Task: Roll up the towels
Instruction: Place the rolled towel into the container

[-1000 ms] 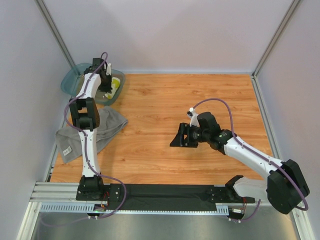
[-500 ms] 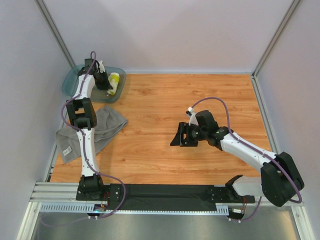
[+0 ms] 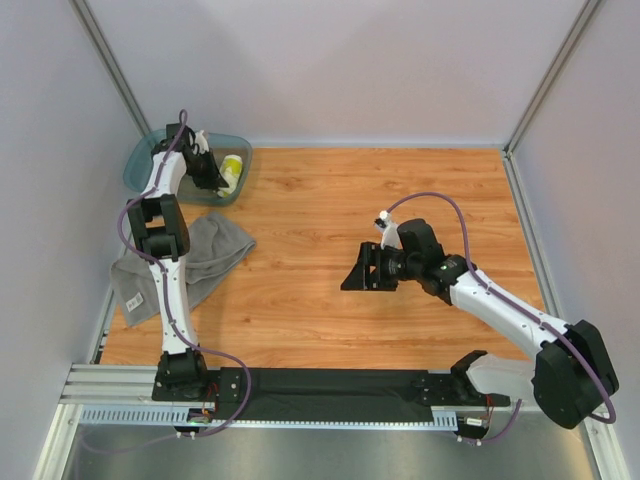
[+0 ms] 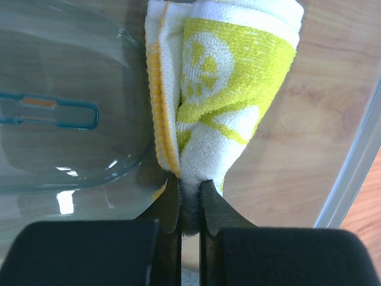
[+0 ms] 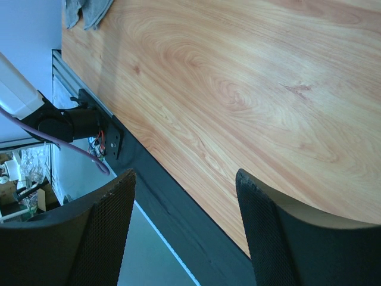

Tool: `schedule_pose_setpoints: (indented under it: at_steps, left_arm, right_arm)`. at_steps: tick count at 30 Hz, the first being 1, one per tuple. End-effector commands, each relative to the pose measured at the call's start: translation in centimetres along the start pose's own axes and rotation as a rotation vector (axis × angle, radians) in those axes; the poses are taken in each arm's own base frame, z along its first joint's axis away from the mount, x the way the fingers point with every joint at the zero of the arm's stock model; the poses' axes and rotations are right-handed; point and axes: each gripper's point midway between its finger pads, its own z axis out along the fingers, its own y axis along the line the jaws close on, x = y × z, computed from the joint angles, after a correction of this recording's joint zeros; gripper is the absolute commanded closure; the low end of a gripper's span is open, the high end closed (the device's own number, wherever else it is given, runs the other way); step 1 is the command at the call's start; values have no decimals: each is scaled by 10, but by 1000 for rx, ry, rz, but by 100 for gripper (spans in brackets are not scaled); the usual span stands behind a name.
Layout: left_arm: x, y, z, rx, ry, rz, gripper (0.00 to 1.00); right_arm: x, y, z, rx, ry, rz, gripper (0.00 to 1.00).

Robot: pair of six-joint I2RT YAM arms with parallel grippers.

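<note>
The small yellow-and-white patterned towel (image 3: 231, 170) is bunched into a roll at the right end of the teal tub (image 3: 140, 160). My left gripper (image 3: 212, 178) is shut on its near end. In the left wrist view the fingers (image 4: 170, 199) pinch the white terry edge of this towel (image 4: 220, 77), with the tub's floor (image 4: 71, 59) under it. The large grey towel (image 3: 205, 255) lies crumpled at the table's left edge under the left arm, its white tag (image 3: 137, 299) showing. My right gripper (image 3: 356, 272) hovers open over mid-table, with only wood between its fingers (image 5: 107, 232).
The tub's right rim (image 4: 357, 161) runs close beside the held cloth. White walls enclose the table on three sides. A black strip (image 3: 330, 382) and the arm bases line the near edge. A corner of the grey towel (image 5: 89, 9) shows far off in the right wrist view.
The left wrist has turned a little in place over the tub, still holding the patterned cloth. The right arm has barely shifted and its gripper stays open.
</note>
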Motion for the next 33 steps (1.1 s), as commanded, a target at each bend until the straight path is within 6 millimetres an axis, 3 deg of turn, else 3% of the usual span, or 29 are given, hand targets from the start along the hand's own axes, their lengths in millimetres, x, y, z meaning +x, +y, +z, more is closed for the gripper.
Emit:
schedule_pose_setpoints:
  at_steps: [1,3,6,7,10,18,28,33]
  left_arm:
    - [6,-9,-22,10,35,21,100]
    - [7,-10,-23,10,40,23,98]
    - [11,-11,-28,4,65,23,84]
    - [12,-12,-29,11,72,24,73]
    - [16,-14,-34,14,90,31,56]
    - [14,-22,-54,6,76,38,48]
    - [6,-38,-73,33,34,27,20]
    - [3,-37,-83,2,16,39,17]
  right_arm:
    - [2,7,-8,-21,-1,-9,31]
    - [3,7,-9,-18,0,-10,31]
    - [3,7,-12,-19,-4,-14,30]
    - [4,7,-12,-18,-3,-13,30]
    - [7,6,-12,-19,-2,-3,30]
    - [8,9,-17,-20,-17,3,30]
    - [10,13,-31,0,-47,-6,30]
    - [13,13,-35,9,-56,-5,30]
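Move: My left hand is already down inside the container, shut on the near end of the rolled towel. The towel's middle lies about 6 cm ahead and 2 cm to the right, while the container's middle is roughly 6 cm ahead and 9 cm to my left. The grey towel lies on the table some 20 cm back and 7 cm left. From my idle right hand the rolled towel is about 42 cm ahead, 31 cm left and 10 cm lower. I draw my left hand back about 4 cm at the same low height, towards the container's near side, and spread its fingers wide along the way to let go of the rolled towel's near end. Then I lift almost straight up, about 4 cm, clear of the towel. My empty right hand eases back, right and up by some 3 cm in all. ##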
